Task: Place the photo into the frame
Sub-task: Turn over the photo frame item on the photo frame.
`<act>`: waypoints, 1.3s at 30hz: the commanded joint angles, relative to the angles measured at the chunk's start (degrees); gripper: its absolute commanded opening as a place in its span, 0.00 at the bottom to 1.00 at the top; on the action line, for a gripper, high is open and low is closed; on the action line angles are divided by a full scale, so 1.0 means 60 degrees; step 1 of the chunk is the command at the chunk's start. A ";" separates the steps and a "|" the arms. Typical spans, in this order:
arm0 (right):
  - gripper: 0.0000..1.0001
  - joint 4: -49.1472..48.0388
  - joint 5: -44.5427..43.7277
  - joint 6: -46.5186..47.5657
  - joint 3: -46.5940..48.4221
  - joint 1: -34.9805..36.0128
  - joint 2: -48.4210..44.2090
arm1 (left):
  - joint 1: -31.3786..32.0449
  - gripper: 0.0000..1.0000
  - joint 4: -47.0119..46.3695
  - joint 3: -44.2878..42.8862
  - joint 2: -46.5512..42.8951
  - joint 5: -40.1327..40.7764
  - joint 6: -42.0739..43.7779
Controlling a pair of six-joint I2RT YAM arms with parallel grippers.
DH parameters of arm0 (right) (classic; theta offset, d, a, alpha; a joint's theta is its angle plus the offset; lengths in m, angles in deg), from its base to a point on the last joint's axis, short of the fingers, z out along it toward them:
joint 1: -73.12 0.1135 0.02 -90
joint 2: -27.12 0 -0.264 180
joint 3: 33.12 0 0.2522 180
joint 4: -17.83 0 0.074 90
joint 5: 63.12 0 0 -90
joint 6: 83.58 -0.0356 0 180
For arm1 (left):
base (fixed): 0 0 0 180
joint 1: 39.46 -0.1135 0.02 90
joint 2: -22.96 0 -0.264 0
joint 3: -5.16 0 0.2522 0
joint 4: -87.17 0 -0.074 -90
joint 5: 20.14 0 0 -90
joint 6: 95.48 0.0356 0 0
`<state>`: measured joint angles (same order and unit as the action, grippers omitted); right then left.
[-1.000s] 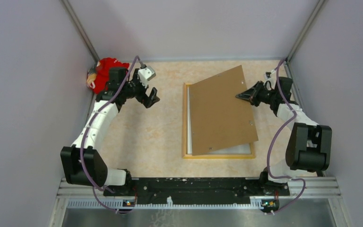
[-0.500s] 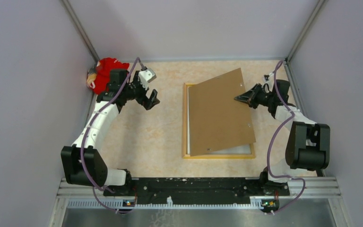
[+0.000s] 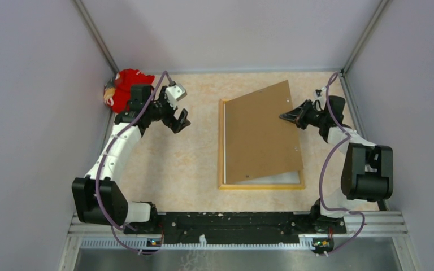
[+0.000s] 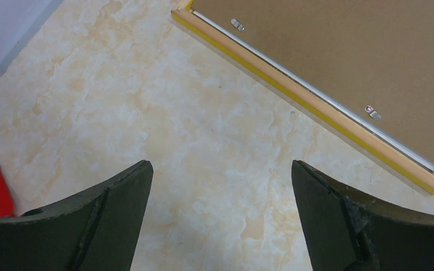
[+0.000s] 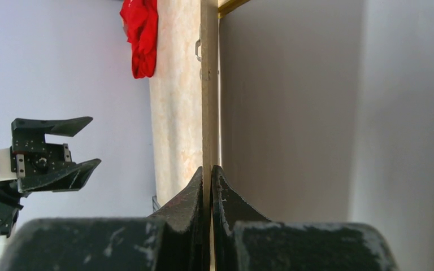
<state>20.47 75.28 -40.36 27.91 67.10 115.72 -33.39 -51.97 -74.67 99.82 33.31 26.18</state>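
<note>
The frame lies face down in the middle of the table, with its wooden back up and a yellow edge showing. Inside it, a white strip of the photo shows along the near rail; the rest is hidden under the brown backing board. The board is slanted over the frame, with its right side raised. My right gripper is shut on the board's right edge. Left of the frame, my left gripper hangs open over bare table, holding nothing.
A red cloth bundle sits in the far left corner against the wall. Grey walls close in the table on the left, back and right. Small metal clips are fixed along the backing board's edge.
The right gripper has moved the backing board only very slightly left over the frame. The left gripper has barely shifted and stays open.
</note>
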 commanded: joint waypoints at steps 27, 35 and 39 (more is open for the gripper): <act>0.10 0.0111 -0.1634 0.0898 -0.0091 0.1399 0.0203 | 0.0113 0.99 0.0172 0.0039 -0.0105 -0.0031 0.0207; 0.56 0.3233 -0.4276 0.2528 0.1185 0.2334 0.0270 | 0.0117 0.98 0.0287 0.0009 0.0067 -0.0059 0.0199; 0.75 0.3824 -0.5191 0.2853 0.1476 0.2645 0.0241 | 0.0117 0.98 0.0286 0.0000 0.0077 -0.0078 0.0204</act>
<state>37.39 52.57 -27.97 32.70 81.33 118.32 -32.98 -50.68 -74.56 99.73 33.37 27.25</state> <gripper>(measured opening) 0.690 0.987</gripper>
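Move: Roughly 8 cm to the right hand's left, 8 cm back and 8 cm below it is the middle of the photo frame, over which the hand still pinches the raised right edge of the brown backing board. The board's middle is about 9 cm left, 4 cm back and 4 cm lower than this hand; the frame's right bar runs some 6 cm to its right, 8 cm back and 8 cm below. From the open left hand, the frame's middle lies about 28 cm right, 7 cm back and 14 cm below. Sinking slowly at first, then faster, the right hand lowers the pinched edge of the backing board towards the frame, about 6 cm down in all and some 4 cm to the left. Near the end its shut fingers spread to over half open, giving up the pinch, while the hand rolls left side down by about 20 degrees, so the fingertips point more steeply down beside the board's edge. ##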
